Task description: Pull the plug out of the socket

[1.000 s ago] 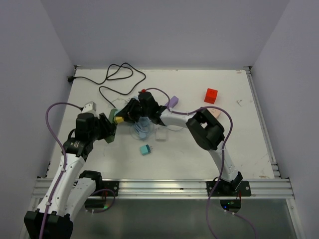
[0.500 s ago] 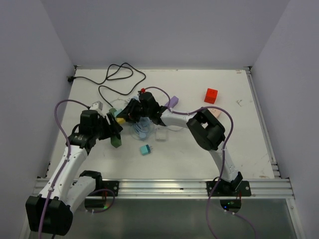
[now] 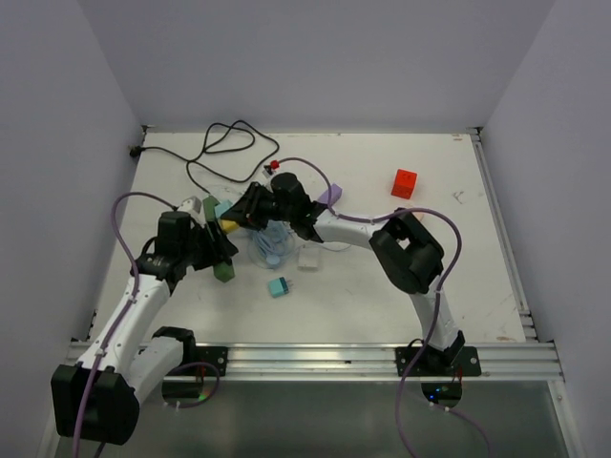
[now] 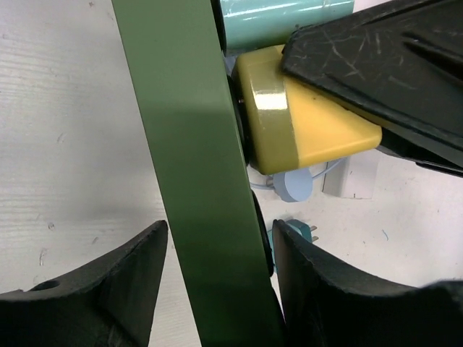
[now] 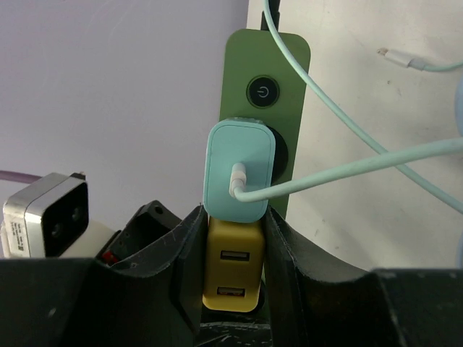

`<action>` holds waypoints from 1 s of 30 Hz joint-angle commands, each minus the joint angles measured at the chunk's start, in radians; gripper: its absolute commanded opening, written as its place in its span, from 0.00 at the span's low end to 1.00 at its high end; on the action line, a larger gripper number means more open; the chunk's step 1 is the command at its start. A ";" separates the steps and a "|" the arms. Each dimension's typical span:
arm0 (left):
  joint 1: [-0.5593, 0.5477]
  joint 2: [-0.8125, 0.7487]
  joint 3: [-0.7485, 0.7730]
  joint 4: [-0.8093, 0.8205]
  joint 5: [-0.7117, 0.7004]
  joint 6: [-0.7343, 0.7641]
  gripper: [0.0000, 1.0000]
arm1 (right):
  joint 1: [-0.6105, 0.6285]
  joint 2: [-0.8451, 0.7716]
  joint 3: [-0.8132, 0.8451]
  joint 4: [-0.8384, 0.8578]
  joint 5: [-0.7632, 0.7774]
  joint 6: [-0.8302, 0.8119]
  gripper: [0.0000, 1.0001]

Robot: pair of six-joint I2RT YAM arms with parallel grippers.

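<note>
A green power strip is held tilted off the table in my left gripper, whose jaws are closing on its sides. It fills the left wrist view. A yellow two-port USB plug sits in its socket, and a teal plug with a pale cable sits in the one beside it. My right gripper is shut on the yellow plug, one finger on each side. The teal plug lies just beyond the fingertips, then the strip's power button. In the left wrist view the yellow plug still meets the strip.
A loose teal plug, a white adapter and a coil of pale blue cable lie just right of the strip. A black cable loops at the back left. A purple block and a red cube lie further right.
My left arm has swung the green strip rightward and a little nearer, tilting it. My right wrist has risen slightly, staying on the yellow plug.
</note>
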 commanded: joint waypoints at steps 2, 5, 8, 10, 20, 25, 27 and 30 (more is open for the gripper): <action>-0.006 0.007 -0.022 0.060 0.020 -0.029 0.56 | 0.018 -0.106 -0.018 0.187 -0.014 -0.018 0.00; -0.004 0.017 -0.033 0.082 0.025 -0.051 0.42 | 0.019 -0.121 -0.050 0.223 -0.016 -0.044 0.00; -0.004 0.031 -0.042 0.099 0.031 -0.071 0.17 | 0.019 -0.148 -0.082 0.232 -0.008 -0.082 0.00; -0.004 0.033 -0.047 0.110 0.031 -0.087 0.10 | 0.019 -0.166 -0.110 0.232 0.004 -0.133 0.00; -0.004 0.045 -0.058 0.099 -0.098 -0.109 0.00 | 0.019 -0.240 -0.168 0.146 0.087 -0.280 0.00; -0.004 0.043 -0.065 0.079 -0.201 -0.109 0.00 | 0.019 -0.281 -0.156 0.031 0.142 -0.322 0.00; -0.004 0.053 -0.068 0.080 -0.231 -0.104 0.00 | 0.019 -0.290 -0.154 0.011 0.163 -0.334 0.00; -0.004 0.071 -0.073 0.087 -0.242 -0.106 0.00 | 0.019 -0.307 -0.160 -0.007 0.170 -0.352 0.00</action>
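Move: The green strip's near end stands between the left gripper's open fingers, 1 to 2 cm below their point. The yellow plug, still in the strip, is about 7 cm ahead of the left hand, 3 cm to its right and a little higher; the loose teal plug lies some 6 cm back, 13 cm right and 10 cm down. The right gripper already holds the yellow plug, with the mint plug about 4 cm ahead and 2 cm left of it. Sink the left gripper about 1.5 cm while closing its fingers to pinch the green strip's near end, then let it shift nearly 2 cm to the right. Keep the right grip on the yellow plug, ease it back 1 cm and draw it some 3.5 cm to the right, rolling that hand about 15 degrees so its forward side rises. ##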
